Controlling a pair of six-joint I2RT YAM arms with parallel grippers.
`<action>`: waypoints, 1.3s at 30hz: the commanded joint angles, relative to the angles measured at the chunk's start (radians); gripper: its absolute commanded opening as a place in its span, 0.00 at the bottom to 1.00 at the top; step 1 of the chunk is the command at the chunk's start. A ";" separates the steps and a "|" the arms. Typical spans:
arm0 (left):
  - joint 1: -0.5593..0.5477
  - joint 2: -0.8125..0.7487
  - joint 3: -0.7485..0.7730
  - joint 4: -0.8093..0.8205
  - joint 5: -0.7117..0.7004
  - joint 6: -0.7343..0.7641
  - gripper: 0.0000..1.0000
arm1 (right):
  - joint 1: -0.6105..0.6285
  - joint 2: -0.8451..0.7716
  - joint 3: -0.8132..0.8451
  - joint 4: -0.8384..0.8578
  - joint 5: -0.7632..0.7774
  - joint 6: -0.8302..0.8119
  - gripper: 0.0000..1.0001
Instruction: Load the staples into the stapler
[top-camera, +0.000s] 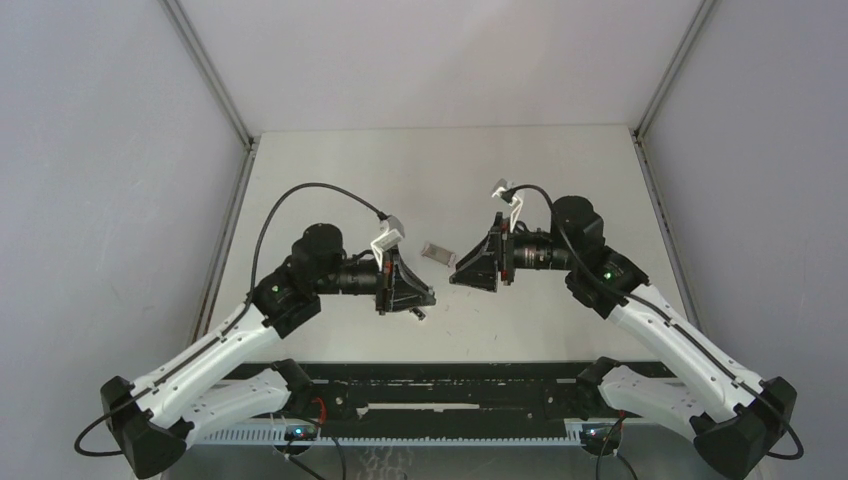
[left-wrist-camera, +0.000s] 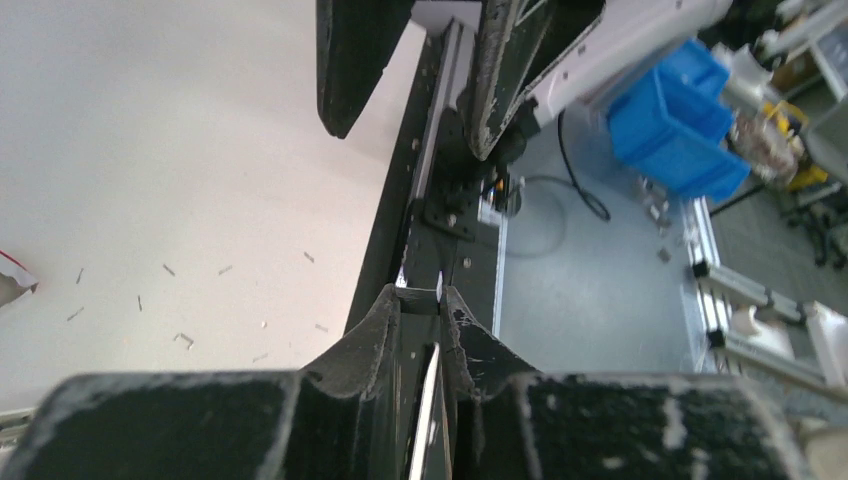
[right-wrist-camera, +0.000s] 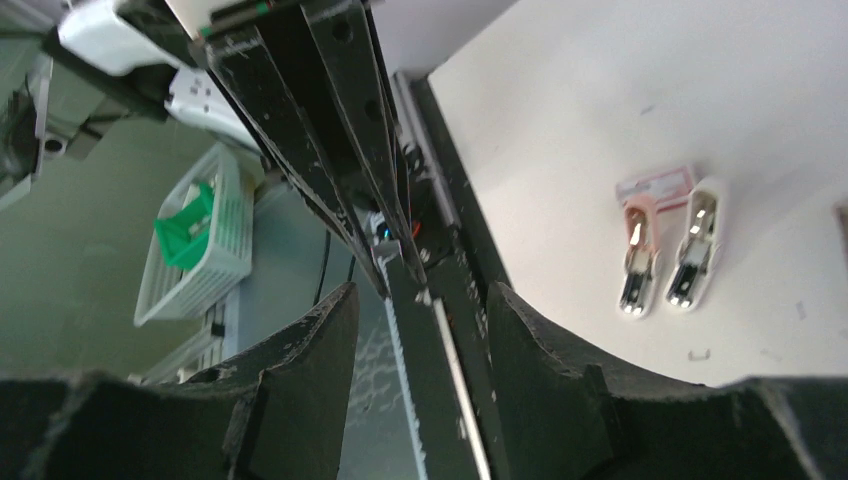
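Two small staplers lie open side by side on the white table, one pink and one white. From above they are mostly hidden, with only a small dark end showing. My left gripper hovers over them. It is shut on a thin strip that looks like the staples, seen edge-on between the fingers. My right gripper faces it from the right, open, with nothing between its fingers.
Loose single staples lie scattered on the table. A pink-and-white packet sits by the staplers. The black rail runs along the table's near edge. Off the table are blue bins and a white basket.
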 joint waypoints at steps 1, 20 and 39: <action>-0.026 0.028 0.097 -0.281 0.088 0.232 0.02 | 0.027 0.006 0.019 -0.130 -0.098 -0.089 0.50; -0.090 0.092 0.146 -0.321 0.154 0.327 0.01 | 0.195 0.114 0.018 -0.079 -0.053 -0.068 0.45; -0.090 0.088 0.141 -0.323 0.149 0.334 0.00 | 0.244 0.144 0.019 -0.089 -0.050 -0.070 0.28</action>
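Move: The staples are still pinched at the left fingertips. From the empty, half-open right hand they lie about 4 cm left, 2 cm back and 2 cm lower; from the left hand the right fingers are 4 cm right, 2 cm ahead and 2 cm up. On the table some 25 cm below the right hand, the pink stapler lies about 11 cm ahead and 9 left, the white stapler about 15 ahead and 8 left. Back and down go both hands: the left carries the staples about 4.5 cm each way, turning some 15 degrees clockwise, then holds them still. The right sinks and draws back about 6 cm, bears left towards the staples while turning counter-clockwise, and slowly narrows its fingers around them, without a sure sign of a squeeze. ##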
